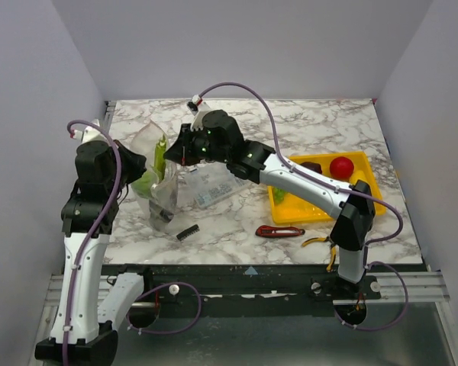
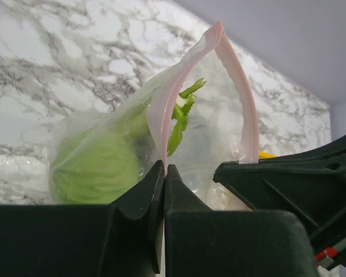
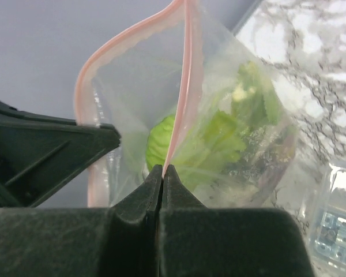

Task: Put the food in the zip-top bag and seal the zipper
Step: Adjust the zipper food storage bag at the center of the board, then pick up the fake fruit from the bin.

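The clear zip-top bag [image 1: 154, 177] stands upright at the table's left. Its pinkish zipper [image 2: 161, 115] is parted into a loop at the mouth. Inside lie a green cabbage [image 2: 92, 167] and a pale green celery [image 2: 181, 112]. My left gripper [image 2: 164, 167] is shut on one side of the zipper strip. My right gripper [image 3: 162, 167] is shut on the other side of the zipper [image 3: 181, 86], with cabbage [image 3: 161, 141] behind it. More food sits in the yellow tray [image 1: 309, 210]: a red tomato [image 1: 341, 167], a dark eggplant [image 1: 311, 166] and green grapes [image 1: 278, 194].
A rigid clear compartment box [image 1: 214, 187] lies just right of the bag, under the right arm. A red-handled knife [image 1: 278, 231] and yellow-handled pliers [image 1: 320, 242] lie near the front edge. A small black part [image 1: 187, 232] rests in front of the bag.
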{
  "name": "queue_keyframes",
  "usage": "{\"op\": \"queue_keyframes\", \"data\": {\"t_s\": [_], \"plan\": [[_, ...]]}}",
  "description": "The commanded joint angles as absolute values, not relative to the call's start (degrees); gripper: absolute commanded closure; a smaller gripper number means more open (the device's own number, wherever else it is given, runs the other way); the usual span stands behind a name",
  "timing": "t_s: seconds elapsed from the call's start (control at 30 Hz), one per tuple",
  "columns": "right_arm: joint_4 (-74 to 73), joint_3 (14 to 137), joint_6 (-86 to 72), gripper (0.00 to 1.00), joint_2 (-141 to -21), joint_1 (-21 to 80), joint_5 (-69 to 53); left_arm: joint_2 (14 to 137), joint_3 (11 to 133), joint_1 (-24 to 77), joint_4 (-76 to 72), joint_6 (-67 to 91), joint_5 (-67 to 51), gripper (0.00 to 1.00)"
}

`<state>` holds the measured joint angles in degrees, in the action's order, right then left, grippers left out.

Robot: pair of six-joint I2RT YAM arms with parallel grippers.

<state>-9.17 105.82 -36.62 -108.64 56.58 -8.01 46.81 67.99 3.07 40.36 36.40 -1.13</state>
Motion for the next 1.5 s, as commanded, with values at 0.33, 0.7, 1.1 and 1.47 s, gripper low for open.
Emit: {"op": "queue_keyframes", "data": {"t_s": [0.33, 0.7, 1.1, 1.47], "plan": [[-10.7, 109.0, -36.2, 0.93, -109.3, 56.9, -6.9, 48.9, 71.6, 1.8, 40.0, 36.3, -8.2, 1.00], [-18.6, 107.8, -30.1, 0.47, -103.3, 56.9, 1.8, 48.8, 69.5, 1.8, 39.3, 35.2, -8.5, 1.00], [-24.3, 89.0, -22.0, 0.30, -84.0, 56.4, 28.4, 49.3, 69.3, 1.7, 39.1, 35.1, -10.5, 1.00], [-27.2, 59.3, -29.3, 0.24, -68.1, 35.2, 29.2, 50.6, 69.9, 1.6, 38.4, 35.2, -14.2, 1.00]]}}
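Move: Between the two hands hangs the bag, both still pinching its rim: its middle lies about 6 cm left, 3 cm back and 11 cm below the right hand, and some 3 cm right, 2 cm back and 11 cm below the left. The grapes, next for the right hand, lie about 33 cm right, 3 cm ahead and 21 cm below it; the dark fruit is 9 cm right of them and 3 cm farther out. The clear box stands 10 cm right and 2 cm ahead of the right hand, at table height. Dipping the bag by its rim, both hands sink together, the left about 5 cm, the right nearly 4. The left comes back up and keeps its pinch, then eases a little right; the right opens, lets go of the rim, arcs up over the clear box and swings some 30 cm right, then down towards the grapes, turning clockwise about 45 degrees with fingers wide. ##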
